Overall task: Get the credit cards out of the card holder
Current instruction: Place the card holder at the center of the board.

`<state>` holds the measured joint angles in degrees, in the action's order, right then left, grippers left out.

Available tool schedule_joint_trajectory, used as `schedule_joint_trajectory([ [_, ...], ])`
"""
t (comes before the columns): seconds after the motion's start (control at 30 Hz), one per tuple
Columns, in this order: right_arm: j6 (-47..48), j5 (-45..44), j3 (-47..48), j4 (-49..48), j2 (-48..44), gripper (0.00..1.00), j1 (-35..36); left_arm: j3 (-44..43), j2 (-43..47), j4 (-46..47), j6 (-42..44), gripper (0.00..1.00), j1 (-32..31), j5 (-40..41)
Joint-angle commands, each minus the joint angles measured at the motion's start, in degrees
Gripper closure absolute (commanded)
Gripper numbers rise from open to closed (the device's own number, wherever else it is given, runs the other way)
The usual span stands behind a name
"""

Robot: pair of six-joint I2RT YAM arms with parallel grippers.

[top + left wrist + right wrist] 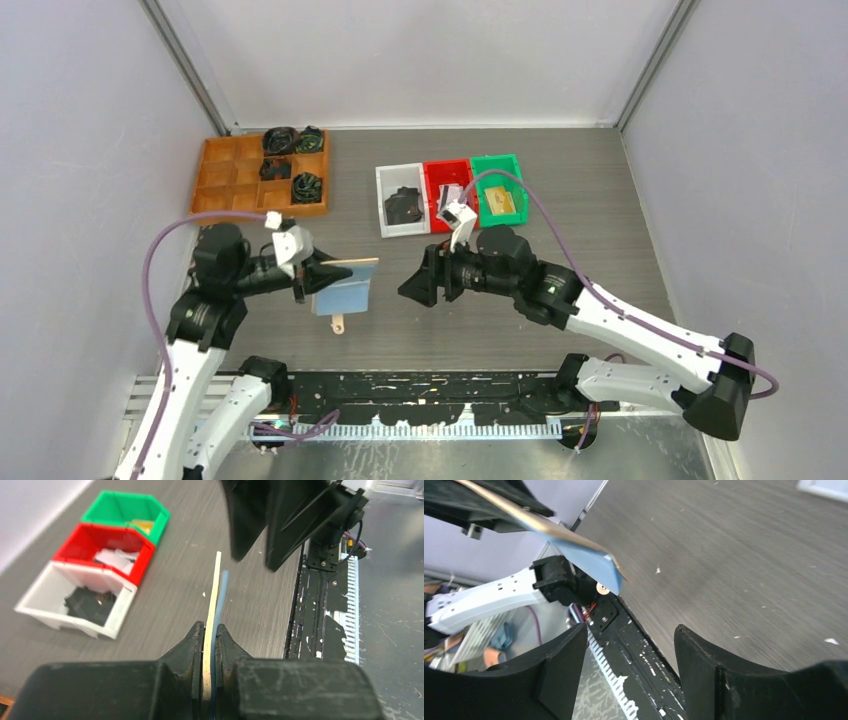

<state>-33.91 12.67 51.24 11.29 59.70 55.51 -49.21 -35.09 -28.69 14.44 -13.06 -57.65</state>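
Note:
My left gripper (318,278) is shut on the card holder (347,285) and holds it up off the table, pale blue face showing and its tan tab strap (340,325) hanging below. In the left wrist view the card holder (216,590) stands edge-on between the jaws of my left gripper (210,630), a tan layer against a blue one. My right gripper (412,288) is open, a short way right of the holder and pointing at it. In the right wrist view the card holder (586,560) hangs ahead of my right gripper (631,645), apart from its fingers. No credit cards show in the holder.
White (384,205), red (433,172) and green (497,163) bins stand in a row at the back centre; the red bin (82,532) holds flat white pieces (117,557), the white one a black lump (404,206). A wooden compartment tray (225,177) sits at the back left.

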Motion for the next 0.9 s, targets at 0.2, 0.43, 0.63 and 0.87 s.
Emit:
schedule_joint_trajectory([
  [0.2,0.17,-23.81,3.19,9.71,-6.54,0.26,-0.13,-3.79,-20.14,-1.38,4.05,1.00,-12.54,10.79],
  [0.43,-2.23,-35.08,3.42,13.52,-9.09,0.21,-0.27,-11.45,-34.21,-1.42,6.96,1.00,-25.22,16.88],
  [0.63,-3.09,-41.29,3.49,17.20,-11.99,0.13,-0.97,-11.70,-41.60,5.19,3.37,0.98,-28.63,29.43],
  [0.87,-3.06,-41.76,4.69,19.11,-11.43,0.07,-2.77,-10.72,-48.46,3.29,26.34,0.83,-26.04,39.71],
])
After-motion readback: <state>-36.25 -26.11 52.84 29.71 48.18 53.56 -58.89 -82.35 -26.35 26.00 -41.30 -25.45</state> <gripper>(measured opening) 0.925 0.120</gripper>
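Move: My left hand holds the card holder hanging from its fingertips; the open board centre it is bound for lies about 9 cm ahead, 13 cm to the right and 28 cm below. From that hand the white box stands some 26 cm ahead and 12 cm right, the red box 27 cm ahead and 24 cm right, both as far down. From my empty right hand the same spot is about 9 cm ahead, 3 cm left and 24 cm below. I bring the card holder down some 18 cm with my left hand, first ahead and down, then swinging about 10 cm right, then down and forward again onto the board's centre area, fingers tipping about 35 degrees downward and keeping their pinch. Meanwhile my right hand clears off about 12 cm right and some 7 cm forward, turning clockwise and opening wider. ##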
